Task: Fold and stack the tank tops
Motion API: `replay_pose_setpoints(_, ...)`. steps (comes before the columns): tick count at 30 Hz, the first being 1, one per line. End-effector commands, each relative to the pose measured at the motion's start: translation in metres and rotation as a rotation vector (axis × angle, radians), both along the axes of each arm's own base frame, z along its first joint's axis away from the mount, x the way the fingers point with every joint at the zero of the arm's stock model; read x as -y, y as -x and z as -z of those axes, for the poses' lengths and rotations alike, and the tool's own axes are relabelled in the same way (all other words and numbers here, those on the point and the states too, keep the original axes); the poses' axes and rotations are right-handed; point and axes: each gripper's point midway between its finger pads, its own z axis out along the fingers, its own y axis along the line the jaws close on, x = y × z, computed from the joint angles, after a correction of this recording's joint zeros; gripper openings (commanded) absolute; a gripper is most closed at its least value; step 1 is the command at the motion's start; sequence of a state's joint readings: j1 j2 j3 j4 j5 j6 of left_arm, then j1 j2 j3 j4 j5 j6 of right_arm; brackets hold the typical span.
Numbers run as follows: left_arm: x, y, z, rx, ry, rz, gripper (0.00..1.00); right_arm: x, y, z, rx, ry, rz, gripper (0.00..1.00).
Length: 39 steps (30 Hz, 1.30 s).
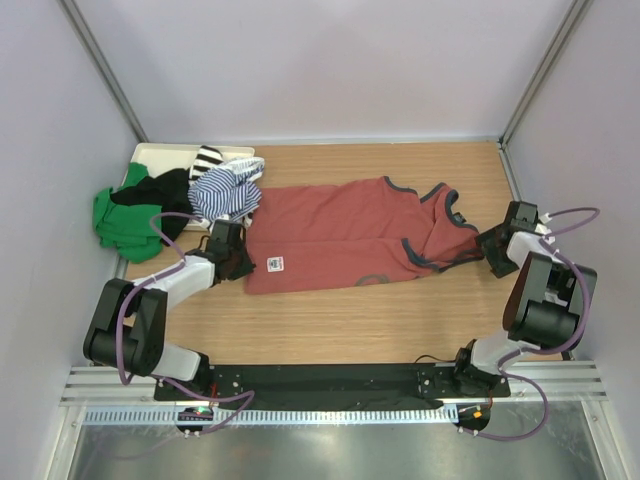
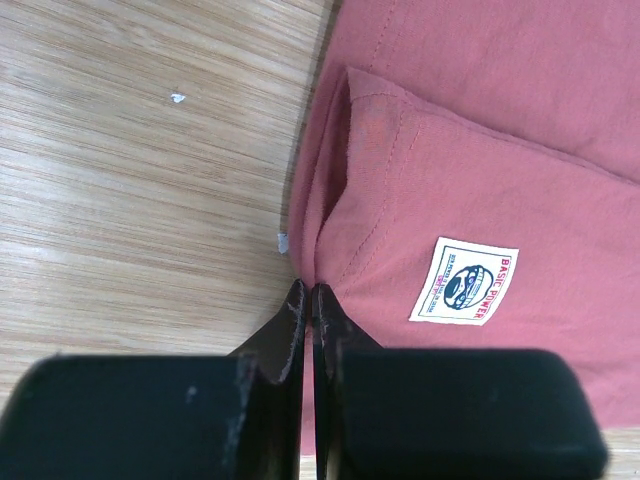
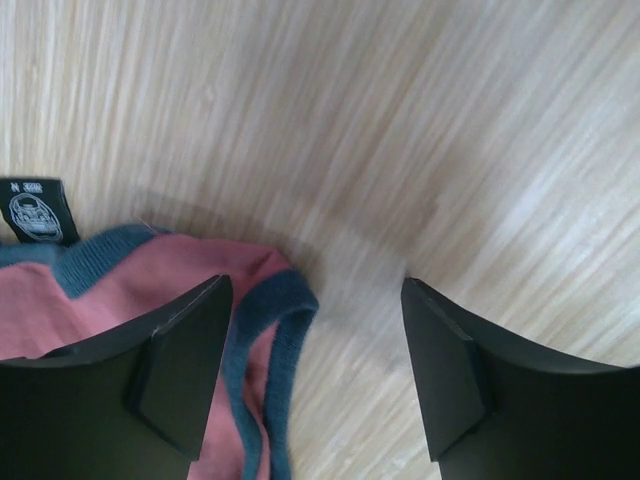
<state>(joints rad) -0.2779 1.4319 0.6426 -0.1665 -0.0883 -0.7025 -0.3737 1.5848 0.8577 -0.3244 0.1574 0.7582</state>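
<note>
The brick-red tank top [image 1: 340, 235] lies flat across the middle of the table, its dark-trimmed straps [image 1: 445, 215] pointing right. My left gripper [image 1: 243, 264] sits at the garment's left hem corner. In the left wrist view its jaws [image 2: 308, 291] are shut on a pinch of the red hem [image 2: 330, 215], beside a white sewn label [image 2: 463, 281]. My right gripper [image 1: 480, 248] is at the strap end. In the right wrist view it [image 3: 316, 292] stands open, a trimmed strap loop [image 3: 280, 300] lying loose by the left finger [image 3: 180, 370]. A navy-and-white striped tank top [image 1: 225, 190] tops the pile at back left.
The pile at back left also holds green [image 1: 118, 215], black [image 1: 160, 188] and black-and-white striped [image 1: 207, 158] clothes, partly on a white tray [image 1: 150, 153]. Grey walls close in the table on three sides. Bare wood [image 1: 340, 320] lies in front of the red top.
</note>
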Motion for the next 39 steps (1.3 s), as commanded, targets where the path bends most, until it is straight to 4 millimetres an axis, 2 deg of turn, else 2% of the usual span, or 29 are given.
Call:
replay_pose_setpoints(1, -0.003, 0.001, 0.002, 0.001, 0.003, -0.009, 0.0, -0.003, -0.002, -0.016, 0.094, 0.019, -0.02, 0.73)
replay_pose_setpoints(4, -0.004, 0.001, 0.002, 0.002, 0.0, -0.01, 0.0, -0.004, -0.005, -0.016, 0.106, 0.005, -0.019, 0.63)
replay_pose_setpoints(6, -0.005, 0.001, 0.001, 0.007, -0.002, -0.014, 0.0, -0.006, -0.007, -0.01, 0.087, -0.013, -0.024, 0.51)
replay_pose_setpoints(10, -0.005, 0.001, 0.0, 0.009, -0.004, -0.016, 0.0, -0.01, -0.009, 0.001, 0.087, -0.046, -0.018, 0.49)
replay_pose_setpoints(11, -0.005, 0.002, 0.0, 0.008, -0.005, -0.014, 0.0, -0.01, -0.011, 0.004, 0.088, -0.051, -0.017, 0.44)
replay_pose_setpoints(12, -0.005, 0.002, 0.001, 0.007, -0.006, -0.015, 0.0, -0.01, -0.011, 0.005, 0.089, -0.052, -0.013, 0.28)
replay_pose_setpoints(13, -0.006, 0.001, 0.0, 0.01, -0.007, -0.018, 0.0, -0.008, -0.011, 0.005, 0.084, -0.045, -0.006, 0.21)
replay_pose_setpoints(14, -0.006, 0.001, -0.001, 0.013, -0.007, -0.019, 0.0, -0.004, -0.01, 0.005, 0.067, -0.033, 0.013, 0.07)
replay_pose_setpoints(15, -0.006, 0.001, -0.001, 0.014, -0.008, -0.019, 0.0, -0.002, -0.006, 0.005, 0.051, -0.02, 0.025, 0.01)
replay_pose_setpoints(17, -0.007, 0.001, -0.001, 0.014, -0.01, -0.022, 0.0, 0.005, 0.001, -0.002, 0.026, 0.013, 0.061, 0.01)
replay_pose_setpoints(18, -0.008, 0.001, -0.001, 0.015, -0.011, -0.025, 0.0, 0.016, 0.006, -0.012, 0.025, 0.069, 0.101, 0.01)
replay_pose_setpoints(23, -0.008, 0.001, 0.0, 0.013, -0.013, -0.026, 0.0, 0.041, 0.029, -0.042, -0.022, 0.199, 0.23, 0.01)
replay_pose_setpoints(27, -0.009, 0.001, -0.001, 0.016, -0.015, -0.029, 0.0, 0.049, 0.029, -0.055, -0.016, 0.224, 0.267, 0.01)
replay_pose_setpoints(30, -0.009, 0.0, 0.0, 0.013, -0.016, -0.029, 0.0, 0.052, 0.023, -0.053, -0.036, 0.217, 0.264, 0.01)
replay_pose_setpoints(32, -0.009, 0.001, 0.001, 0.01, -0.018, -0.03, 0.0, 0.055, 0.024, -0.043, -0.102, 0.208, 0.264, 0.01)
replay_pose_setpoints(33, -0.009, 0.0, 0.0, 0.013, -0.017, -0.028, 0.0, 0.06, 0.016, -0.047, -0.099, 0.211, 0.275, 0.01)
replay_pose_setpoints(34, -0.009, 0.0, 0.0, 0.011, -0.017, -0.028, 0.0, 0.063, 0.016, -0.045, -0.125, 0.211, 0.281, 0.01)
replay_pose_setpoints(35, -0.008, 0.0, 0.0, 0.013, -0.016, -0.028, 0.0, 0.063, 0.02, -0.032, -0.187, 0.198, 0.277, 0.01)
replay_pose_setpoints(36, -0.009, 0.001, 0.001, 0.012, -0.018, -0.029, 0.0, 0.068, 0.015, -0.035, -0.188, 0.202, 0.287, 0.01)
replay_pose_setpoints(37, -0.009, 0.0, 0.001, 0.013, -0.018, -0.029, 0.0, 0.067, 0.018, -0.025, -0.233, 0.19, 0.291, 0.02)
replay_pose_setpoints(39, -0.009, 0.0, 0.0, 0.013, -0.019, -0.03, 0.0, 0.071, 0.017, -0.021, -0.248, 0.19, 0.305, 0.02)
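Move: The bunched, navy-trimmed corner at the right end of the tank top lies between the right hand's open fingers, about 1 cm to the left and 2 cm below. The black tag is some 9 cm ahead and 6 cm left of that hand; the table's side rail runs about 11 cm to its right, level with it. From the left hand, already shut on the top's left edge, that corner is roughly 54 cm right and 3 cm ahead; the white label is 6 cm right and 2 cm ahead. Easing about 1 cm left and slightly down, the right hand closes its fingers on the navy-trimmed corner, then draws it back and up before pulling right towards the side rail, some 5 cm in all, sinking and coming forward again at the end. The wrist turns clockwise about 10 degrees. The left hand stays put, still pinching the left edge as an anchor. ##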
